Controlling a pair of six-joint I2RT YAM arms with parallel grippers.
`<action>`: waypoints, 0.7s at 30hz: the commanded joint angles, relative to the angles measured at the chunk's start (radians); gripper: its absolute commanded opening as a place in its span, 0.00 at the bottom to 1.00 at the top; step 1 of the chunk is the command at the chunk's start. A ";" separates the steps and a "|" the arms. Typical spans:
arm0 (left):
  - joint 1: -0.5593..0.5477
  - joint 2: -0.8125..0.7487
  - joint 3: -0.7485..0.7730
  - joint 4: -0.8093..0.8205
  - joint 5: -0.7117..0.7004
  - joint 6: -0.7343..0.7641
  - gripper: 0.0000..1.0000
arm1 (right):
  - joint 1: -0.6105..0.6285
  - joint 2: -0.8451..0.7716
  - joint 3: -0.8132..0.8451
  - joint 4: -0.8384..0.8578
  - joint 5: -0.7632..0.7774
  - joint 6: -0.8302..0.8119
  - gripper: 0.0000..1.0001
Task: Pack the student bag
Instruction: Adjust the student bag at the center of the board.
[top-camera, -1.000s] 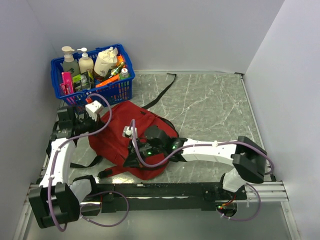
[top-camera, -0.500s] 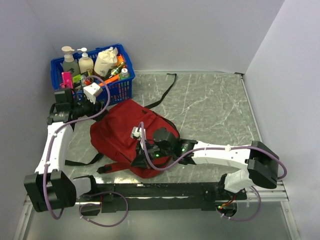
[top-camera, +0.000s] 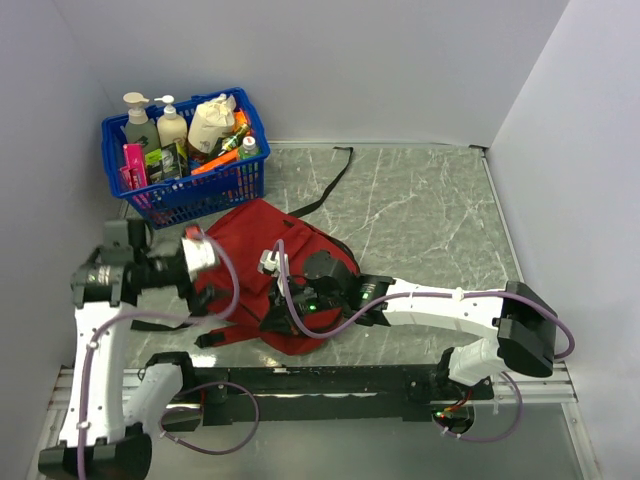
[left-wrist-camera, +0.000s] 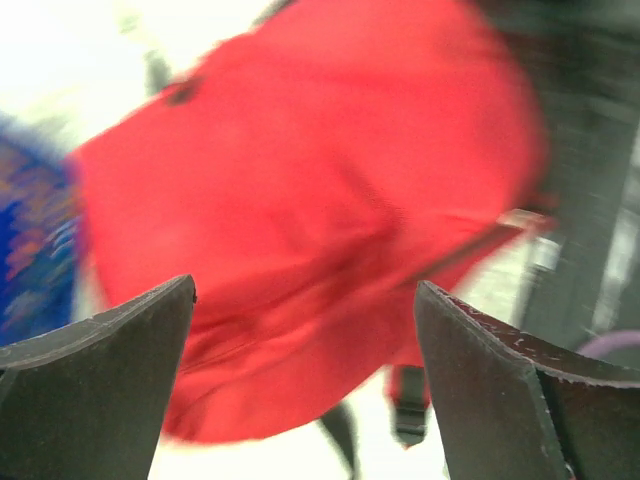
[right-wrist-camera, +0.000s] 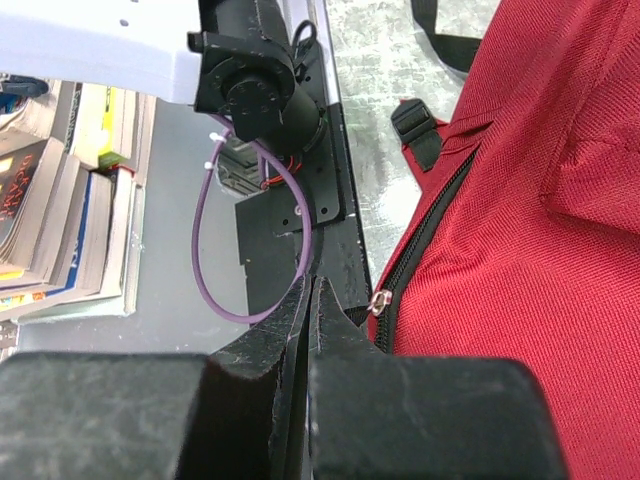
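Note:
The student bag (top-camera: 250, 262), dark red with black straps, lies flat at the table's near left. My left gripper (top-camera: 207, 254) hovers at its left edge, pointing at it. In the left wrist view its jaws (left-wrist-camera: 305, 300) stand wide open with nothing between them, and the blurred red bag (left-wrist-camera: 300, 190) fills the view beyond. My right gripper (top-camera: 275, 322) rests at the bag's near edge. In the right wrist view it (right-wrist-camera: 313, 288) is shut, tips just left of the metal zipper slider (right-wrist-camera: 378, 301) on the bag's black zipper (right-wrist-camera: 430, 215).
A blue basket (top-camera: 190, 192) full of bottles stands at the back left, close behind the bag. A black strap (top-camera: 327, 184) trails across the table toward the back. A buckle (right-wrist-camera: 418, 125) lies on the table by the bag. Stacked books (right-wrist-camera: 55, 220) sit beyond the table's near edge.
My left gripper has gone from shut to wide open and swung from in front of the basket up over the bag's left side. The right arm has shifted slightly right.

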 joint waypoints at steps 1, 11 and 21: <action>-0.079 -0.080 -0.164 -0.190 0.158 0.306 0.92 | -0.003 -0.021 0.014 0.068 -0.034 0.010 0.00; -0.277 -0.136 -0.393 0.307 0.144 0.005 0.76 | -0.015 -0.030 -0.008 0.113 -0.074 0.043 0.00; -0.499 -0.061 -0.462 0.359 -0.029 0.061 0.27 | -0.040 -0.039 -0.023 0.118 -0.100 0.053 0.00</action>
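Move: Down, back and to its right of the open left hand lies the bag's zipped edge with its zip pull: about 7 cm back, 9 cm right, 12 cm lower. The red bag's middle is about 5 cm ahead, 11 cm right and 19 cm below that hand; the black strap buckle is some 9 cm back, 4 cm left and 24 cm down. From the right hand, already shut on the pull's black tab, the pull sits about 2 cm forward, 1 cm left and 2 cm lower. Sweeping down some 10 cm, rightward about 8 cm and back about 7 cm, the left hand comes in to the bag's zipped edge beside the right fingertips. It first drops and draws back, then goes mostly right, turning about 30 degrees clockwise while its wide-open fingers close most of the way astride the zipped edge at the pull. The right hand stays put, keeping the tab pinched. ##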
